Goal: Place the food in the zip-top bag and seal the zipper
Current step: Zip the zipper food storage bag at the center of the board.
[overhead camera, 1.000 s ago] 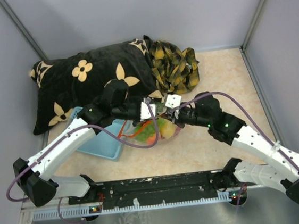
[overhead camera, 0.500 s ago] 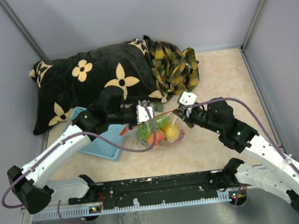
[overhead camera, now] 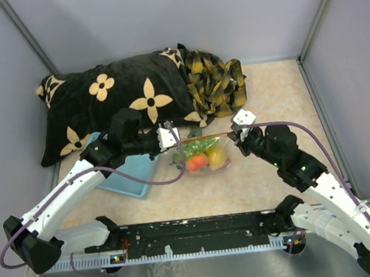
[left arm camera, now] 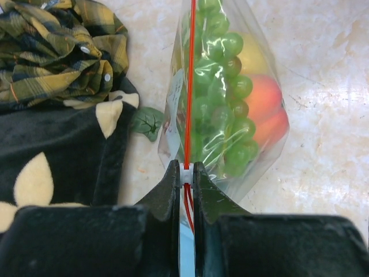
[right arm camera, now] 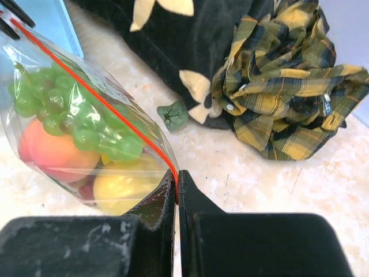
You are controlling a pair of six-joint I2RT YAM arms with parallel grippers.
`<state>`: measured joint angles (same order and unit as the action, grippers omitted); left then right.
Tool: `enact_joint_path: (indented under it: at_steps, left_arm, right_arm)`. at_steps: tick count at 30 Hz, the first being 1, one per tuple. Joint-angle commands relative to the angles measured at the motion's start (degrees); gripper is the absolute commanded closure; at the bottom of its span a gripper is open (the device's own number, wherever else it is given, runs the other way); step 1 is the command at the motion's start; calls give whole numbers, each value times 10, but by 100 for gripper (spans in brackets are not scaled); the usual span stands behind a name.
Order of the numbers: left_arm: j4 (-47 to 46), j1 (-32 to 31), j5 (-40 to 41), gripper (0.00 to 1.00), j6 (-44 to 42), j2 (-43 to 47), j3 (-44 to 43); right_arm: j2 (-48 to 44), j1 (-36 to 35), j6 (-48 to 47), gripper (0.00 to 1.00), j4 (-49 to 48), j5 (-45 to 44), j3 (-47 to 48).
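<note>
The zip-top bag [overhead camera: 202,159] hangs stretched between my two grippers, just above the table. Inside it is the food: green grapes [left arm camera: 222,98], an orange-red fruit [left arm camera: 266,108] and a yellow fruit [right arm camera: 124,190]. The red zipper [left arm camera: 188,86] runs taut and straight along the bag's top. My left gripper [left arm camera: 185,173] is shut on the white slider at the zipper's left end. My right gripper [right arm camera: 176,182] is shut on the bag's other top corner, on the zipper's end. A small green leaf piece [right arm camera: 173,114] lies outside the bag, on the table beside the pillow.
A black pillow with cream flowers [overhead camera: 101,101] and a crumpled yellow plaid cloth [overhead camera: 215,82] lie behind the bag. A light-blue basket [overhead camera: 126,174] sits under the left arm. Grey walls close in the back and both sides.
The two grippers have drawn apart, the left one leftward and the right one rightward. The bag's top has been pulled out straight between them.
</note>
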<state>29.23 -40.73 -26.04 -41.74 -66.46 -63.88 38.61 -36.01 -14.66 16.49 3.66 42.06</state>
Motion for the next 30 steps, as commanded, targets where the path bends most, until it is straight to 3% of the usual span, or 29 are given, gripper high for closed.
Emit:
enact_joint_path:
  at_steps: [1, 4, 8, 12, 24, 30]
  left_arm:
    - [22, 14, 24, 99, 5, 27, 13]
    - [29, 14, -9, 100, -1, 16, -12]
    - [39, 14, -54, 100, -12, -22, -53]
    - [39, 10, -100, 100, -12, -48, -78]
    - [13, 3, -155, 100, -2, -49, -88]
    - [14, 0, -166, 100, 1, -55, -90]
  right_arm:
    - [-19, 17, -5, 100, 7, -35, 11]
    - [-8, 17, -20, 100, 19, 28, 27]
    - [28, 17, -25, 71, 42, 123, 77]
    - [67, 17, -39, 59, 60, 211, 124]
    - [197, -2, -19, 55, -21, 394, 155]
    - [239, -48, -39, 55, -33, 357, 159]
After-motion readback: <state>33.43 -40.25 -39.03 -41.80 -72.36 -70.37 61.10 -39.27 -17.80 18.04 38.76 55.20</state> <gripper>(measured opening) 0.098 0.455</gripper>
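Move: Some 18 cm to the right hand's left and about 2 cm nearer the base is the white zipper slider, roughly level with it and already pinched by the left hand; the taut zipper's right end, in the right fingers, lies the same distance to the left hand's right and 2 cm ahead. From the right hand, the yellow fruit is about 6 cm left, 4 cm back and 11 cm below, and the grapes 12 cm left, 1 cm back and 8 cm below. Letting go of the zipper's right end, the right hand opens to nearly half and arches over the bag, about 11 cm left and 4 cm back, turning some 40 degrees counter-clockwise and tipping down, until its fingers stand astride the zipper just short of the slider. The left hand keeps its pinch on the slider and, after a small nudge left, eases about 3 cm right and 2 cm back. ##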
